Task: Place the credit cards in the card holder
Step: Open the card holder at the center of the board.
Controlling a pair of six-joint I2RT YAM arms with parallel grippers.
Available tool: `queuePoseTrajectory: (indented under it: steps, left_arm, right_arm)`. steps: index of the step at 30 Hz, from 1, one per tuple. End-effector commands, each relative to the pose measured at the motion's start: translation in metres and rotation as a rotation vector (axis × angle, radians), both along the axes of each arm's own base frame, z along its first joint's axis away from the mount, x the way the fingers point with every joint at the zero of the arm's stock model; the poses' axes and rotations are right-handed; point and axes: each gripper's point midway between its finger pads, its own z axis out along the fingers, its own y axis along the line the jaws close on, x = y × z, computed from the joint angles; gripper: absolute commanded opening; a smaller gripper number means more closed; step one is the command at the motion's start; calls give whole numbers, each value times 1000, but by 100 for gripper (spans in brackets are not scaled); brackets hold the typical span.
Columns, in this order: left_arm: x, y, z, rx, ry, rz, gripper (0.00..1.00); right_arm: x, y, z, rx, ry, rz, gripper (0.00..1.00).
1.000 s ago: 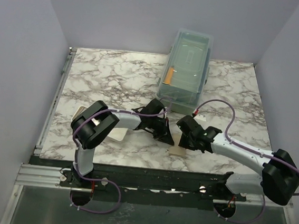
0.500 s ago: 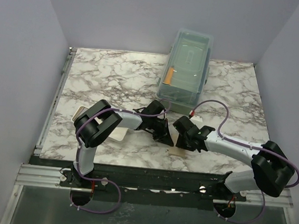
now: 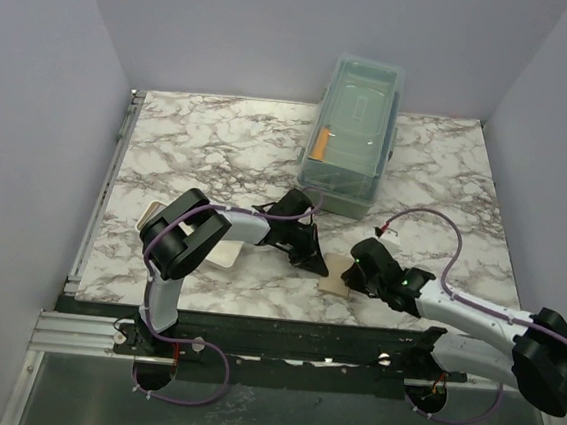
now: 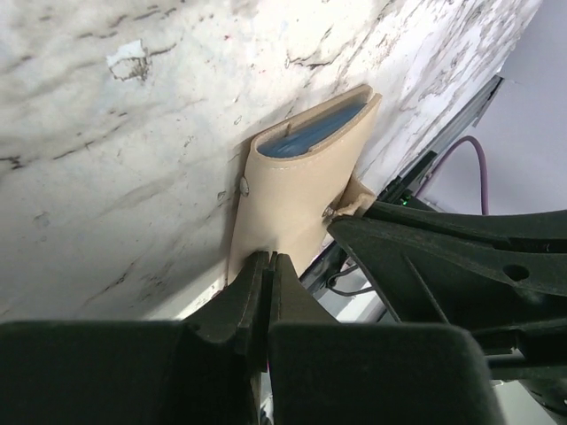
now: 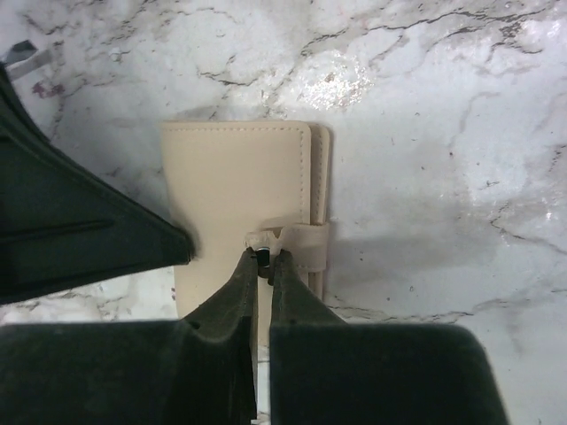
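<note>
The card holder (image 3: pixel 338 279) is a tan folded wallet lying on the marble table between my two grippers. In the left wrist view the card holder (image 4: pixel 297 190) shows its blue lining (image 4: pixel 310 139) at the far end. My left gripper (image 4: pixel 268 258) is shut on its near edge. My right gripper (image 5: pixel 267 257) is shut on the snap tab of the strap (image 5: pixel 301 237) that wraps over the card holder (image 5: pixel 237 173). From above, the left gripper (image 3: pixel 313 260) and the right gripper (image 3: pixel 356 274) meet at the wallet from either side. No credit cards show.
A large translucent lidded box (image 3: pixel 357 129) stands at the back of the table with a short orange stick (image 3: pixel 318 144) inside. A white tray (image 3: pixel 225 257) lies partly under the left arm. The metal rail (image 3: pixel 252 332) runs along the table's near edge.
The right gripper has gone from open to shut, now pinching the strap's tab. Its wrist has shifted toward the near right. The left arm has held still.
</note>
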Motion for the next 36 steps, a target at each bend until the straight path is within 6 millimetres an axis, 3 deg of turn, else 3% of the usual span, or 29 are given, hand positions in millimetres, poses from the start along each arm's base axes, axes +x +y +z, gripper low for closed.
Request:
queuePoseTrajectory:
  steps: [1,6,12,16,24,28,36]
  left_arm:
    - [0,19,-23,125,-12,24,0]
    - [2,16,-8,89,-67,-13,0]
    - [9,17,42,7,-241,-49,0]
    - [15,28,63,18,-327,-31,23]
    - [19,41,60,75,-347,-8,48]
    - [25,43,57,108,-363,1,53]
    - [29,42,48,152,-373,-14,61]
  right_arm:
    - [6,16,22,174,-107,21,0]
    - [5,18,39,228,-158,44,0]
    - [4,35,52,297,-184,116,0]
    - [7,46,73,340,-226,163,0]
    - [7,54,76,332,-204,203,0]
    - [7,61,84,384,-237,224,0]
    - [6,61,81,375,-226,229,0]
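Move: The folded card holder lies flat under both hands: its middle is about 3 cm to the right of the left hand, whose shut fingertips are at its left edge, and 1 cm below. From the right hand, which already pinches the strap tip over the front cover, that middle is about 1 cm ahead, 1 cm left and 1 cm below. The screwdriver lies some 13 cm left and 8 cm ahead of the left hand; the clear box is centred roughly 29 cm ahead and 2 cm right of the left hand. Keeping its pinch on the strap tip, the right hand pulls up about 7 cm and some 5 cm to the left, tilting and turning slightly counter-clockwise as it brings the card holder up on edge. The left hand, shut at first, waits briefly, then rises about 8 cm from the holder's left edge, tilting some 20 degrees, and opens its fingers to past half while drifting left and a little forward; it then sinks 2 to 3 cm again, ending with the open fingers at either side of the raised holder. ##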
